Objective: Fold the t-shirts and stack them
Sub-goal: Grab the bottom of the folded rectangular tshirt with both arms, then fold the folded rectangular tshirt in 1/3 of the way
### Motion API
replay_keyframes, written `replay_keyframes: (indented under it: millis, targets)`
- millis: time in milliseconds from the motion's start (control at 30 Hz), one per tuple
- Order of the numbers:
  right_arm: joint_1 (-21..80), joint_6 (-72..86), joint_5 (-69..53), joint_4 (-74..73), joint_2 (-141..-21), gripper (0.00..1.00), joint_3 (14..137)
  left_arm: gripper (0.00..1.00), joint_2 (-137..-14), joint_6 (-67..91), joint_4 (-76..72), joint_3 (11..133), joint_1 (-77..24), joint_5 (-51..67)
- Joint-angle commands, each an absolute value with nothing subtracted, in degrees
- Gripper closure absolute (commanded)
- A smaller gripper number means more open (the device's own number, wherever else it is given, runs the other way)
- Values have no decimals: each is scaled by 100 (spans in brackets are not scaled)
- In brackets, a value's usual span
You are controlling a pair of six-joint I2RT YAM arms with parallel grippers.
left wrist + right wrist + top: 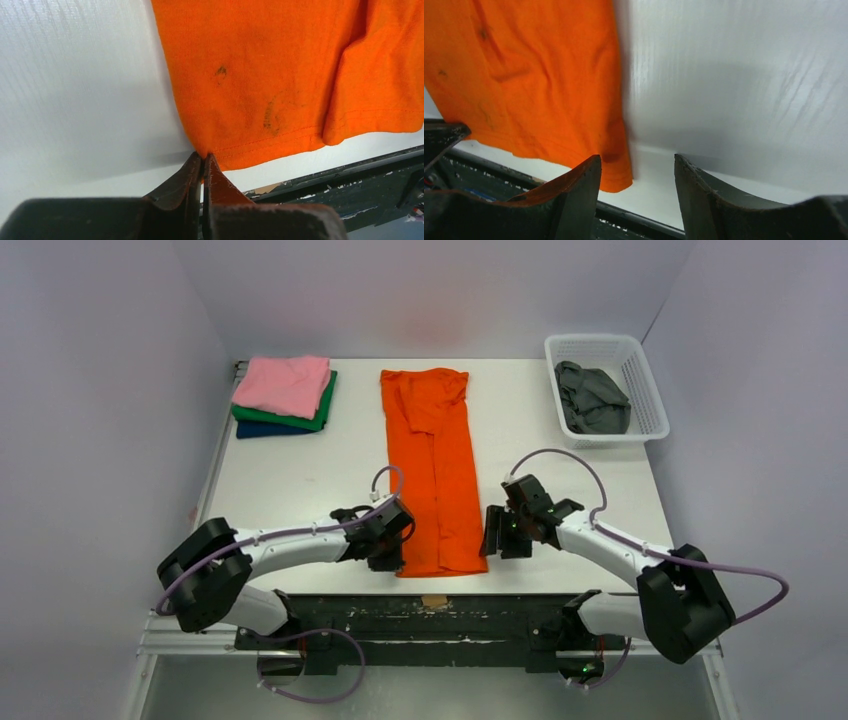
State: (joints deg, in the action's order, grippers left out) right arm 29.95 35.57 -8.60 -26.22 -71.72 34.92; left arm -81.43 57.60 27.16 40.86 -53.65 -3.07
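Note:
A bright orange t-shirt lies folded into a long narrow strip down the middle of the table, hem toward me. My left gripper is at its near left corner. In the left wrist view that gripper is shut on the hem corner of the orange cloth. My right gripper sits at the near right corner. In the right wrist view it stands open, with the shirt's corner just inside its left finger. Dark specks mark the cloth.
A stack of folded t-shirts sits at the back left: pink on green on navy. A white lattice basket at the back right holds a dark grey shirt. The table's dark front rail runs just below the hem.

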Motion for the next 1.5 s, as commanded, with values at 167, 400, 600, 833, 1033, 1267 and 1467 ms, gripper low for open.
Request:
replay_keyframes:
  millis: [167, 400, 600, 833, 1033, 1267, 1467]
  targets:
    - [3176, 3452, -2089, -2481, -7101, 52, 2963, 100, -7932, 5850, 2545, 3723, -5379, -135]
    - [3262, 3445, -2163, -2266, -7198, 87, 2866, 100, -7782, 5933, 2472, 3608, -5421, -65]
    - [3269, 3373, -1876, -2335, -6683, 100, 3327, 100, -7262, 5735, 2245, 3604, -5432, -136]
    - [3265, 3763, -1330, -1963, -6564, 100, 4056, 100, -7269, 5324, 2167, 4296, -4875, 234]
    - [3254, 3979, -622, -1434, -7481, 100, 4925, 100, -7567, 4912, 2242, 5040, -3891, 338]
    - [3129, 3903, 320, -1667, -8575, 100, 6329, 100, -8621, 4561, 2718, 6346, -3121, 342]
    - [2853, 3759, 516, -1305, -9090, 100, 6766, 100, -9280, 4423, 2737, 7073, -2709, 362]
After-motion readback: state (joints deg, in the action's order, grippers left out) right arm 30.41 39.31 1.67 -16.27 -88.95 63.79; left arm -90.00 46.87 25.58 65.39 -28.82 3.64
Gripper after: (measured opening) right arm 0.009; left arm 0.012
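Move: The right hand, open and empty, has the orange t-shirt's bottom right corner about 5 cm back, 2 cm to its left and 2 cm below. The bottom left corner, already pinched in the left hand's shut fingers, lies some 24 cm to the right hand's left and 5 cm back. From the left hand, the shirt's far edge, towards which the hem is to go, is roughly 54 cm ahead and 6 cm to its right, about 1 cm lower. While the left hand keeps its pinch on the bottom left corner almost in place, the right hand draws back about 5 cm and slightly left and down, then shuts its fingers on the bottom right corner. Both hands then lift the hem and sweep it forward over the shirt towards its far edge, each about 20 cm forward and 10 to 12 cm up, the right easing a few centimetres left and tipping its fingers some 30 degrees outward to the front. ##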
